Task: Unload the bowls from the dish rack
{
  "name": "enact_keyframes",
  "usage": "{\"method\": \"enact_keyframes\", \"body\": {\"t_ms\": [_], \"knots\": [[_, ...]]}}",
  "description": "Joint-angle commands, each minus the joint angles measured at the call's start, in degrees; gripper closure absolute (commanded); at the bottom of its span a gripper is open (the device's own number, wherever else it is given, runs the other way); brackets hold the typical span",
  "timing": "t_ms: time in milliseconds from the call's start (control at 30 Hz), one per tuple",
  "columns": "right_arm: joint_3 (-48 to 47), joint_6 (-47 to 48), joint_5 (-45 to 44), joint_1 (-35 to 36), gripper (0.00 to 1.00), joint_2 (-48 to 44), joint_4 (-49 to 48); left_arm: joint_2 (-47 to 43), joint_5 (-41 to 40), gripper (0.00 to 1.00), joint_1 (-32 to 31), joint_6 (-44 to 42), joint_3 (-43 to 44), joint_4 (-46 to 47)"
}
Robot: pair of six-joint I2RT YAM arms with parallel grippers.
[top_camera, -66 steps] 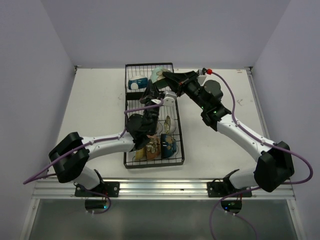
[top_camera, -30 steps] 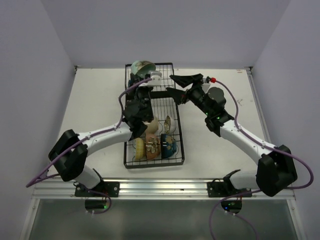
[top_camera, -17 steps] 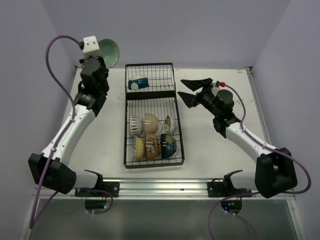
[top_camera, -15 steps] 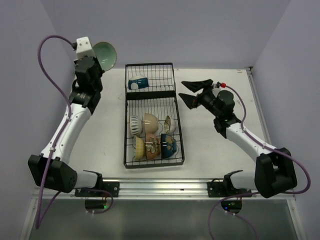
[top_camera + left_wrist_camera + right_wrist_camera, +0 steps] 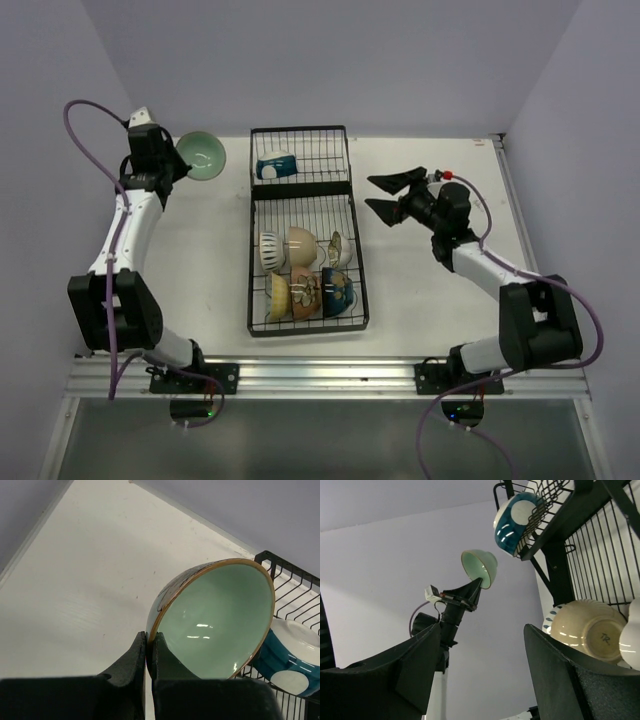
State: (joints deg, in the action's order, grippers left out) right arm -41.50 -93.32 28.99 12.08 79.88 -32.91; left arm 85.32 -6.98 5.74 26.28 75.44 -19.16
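Observation:
The black wire dish rack [image 5: 300, 193] lies lengthwise in the middle of the table. A blue bowl with white dots [image 5: 275, 165] stands in its far section, and several bowls [image 5: 305, 270] stand on edge in the near section. My left gripper [image 5: 177, 160] is shut on the rim of a pale green bowl [image 5: 200, 156], held tilted above the table's far left corner, left of the rack. In the left wrist view the fingertips [image 5: 141, 647] pinch that green bowl's [image 5: 220, 620] rim. My right gripper [image 5: 385, 196] hovers open and empty, right of the rack.
The purple walls stand close behind the left arm. In the right wrist view the rack [image 5: 560, 555], the blue bowl [image 5: 515, 522], a cream bowl [image 5: 585, 630] and the held green bowl [image 5: 480, 567] show beyond the open gripper [image 5: 482, 630].
The left arm took the green bowl from the right gripper above the rack's far end, swung it far left and lowered it. The right gripper drew back to the right of the rack, now open.

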Motion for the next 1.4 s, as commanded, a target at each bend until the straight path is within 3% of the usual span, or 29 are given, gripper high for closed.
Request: {"method": "enact_keyframes", "body": {"t_ms": [0,267,567,1033,1367], "knots": [[0.6,1.5,4.7,-0.7,0.29,3.1,-5.7,3.0,5.7,1.0,1.9,4.5,3.6,3.4],[-1.2,3.1,9.1,-1.2,0.29,9.9,-9.6,8.4,7.2,1.0,2.6,5.0,5.2,2.9],[-3.2,2.5,12.0,-1.1,0.3,17.3,-15.2,9.5,4.7,1.0,2.9,7.7,-0.6,7.5],[-4.6,4.2,13.3,-2.7,0.3,21.2,-16.0,15.6,5.2,1.0,2.9,12.1,-4.5,14.1],[-4.9,3.9,13.7,-3.5,0.3,22.8,-16.9,17.6,2.9,0.92,2.9,12.4,-4.9,15.4]]}}
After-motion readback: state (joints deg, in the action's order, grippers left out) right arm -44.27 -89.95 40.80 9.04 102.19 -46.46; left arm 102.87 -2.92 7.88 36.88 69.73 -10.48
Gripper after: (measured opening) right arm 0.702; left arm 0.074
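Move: The left hand holds the green bowl by its rim; the clear table it is taken to lies about 6 cm ahead, 3 cm right and roughly 20 cm below. The blue-and-white bowl is 6 cm ahead and 24 cm right, 5 cm lower; the striped bowl 12 cm back, 20 cm right, 16 cm lower. From the open right hand, the white bowl lies about 5 cm back, 7 cm left and 17 cm below, the beige bowl 4 cm back, 17 cm left, equally low. Down, about 15 cm with a brief pause midway, the left hand lowers the green bowl to the clear table left of the rack, easing slightly forward and tipping its fingers farther down; its grip just begins to slacken at the end, fingers still at the rim. The empty right hand sinks some 9 cm towards the white bowl's height beside the rack, edging forward and swinging counter-clockwise, fingers kept wide open. ##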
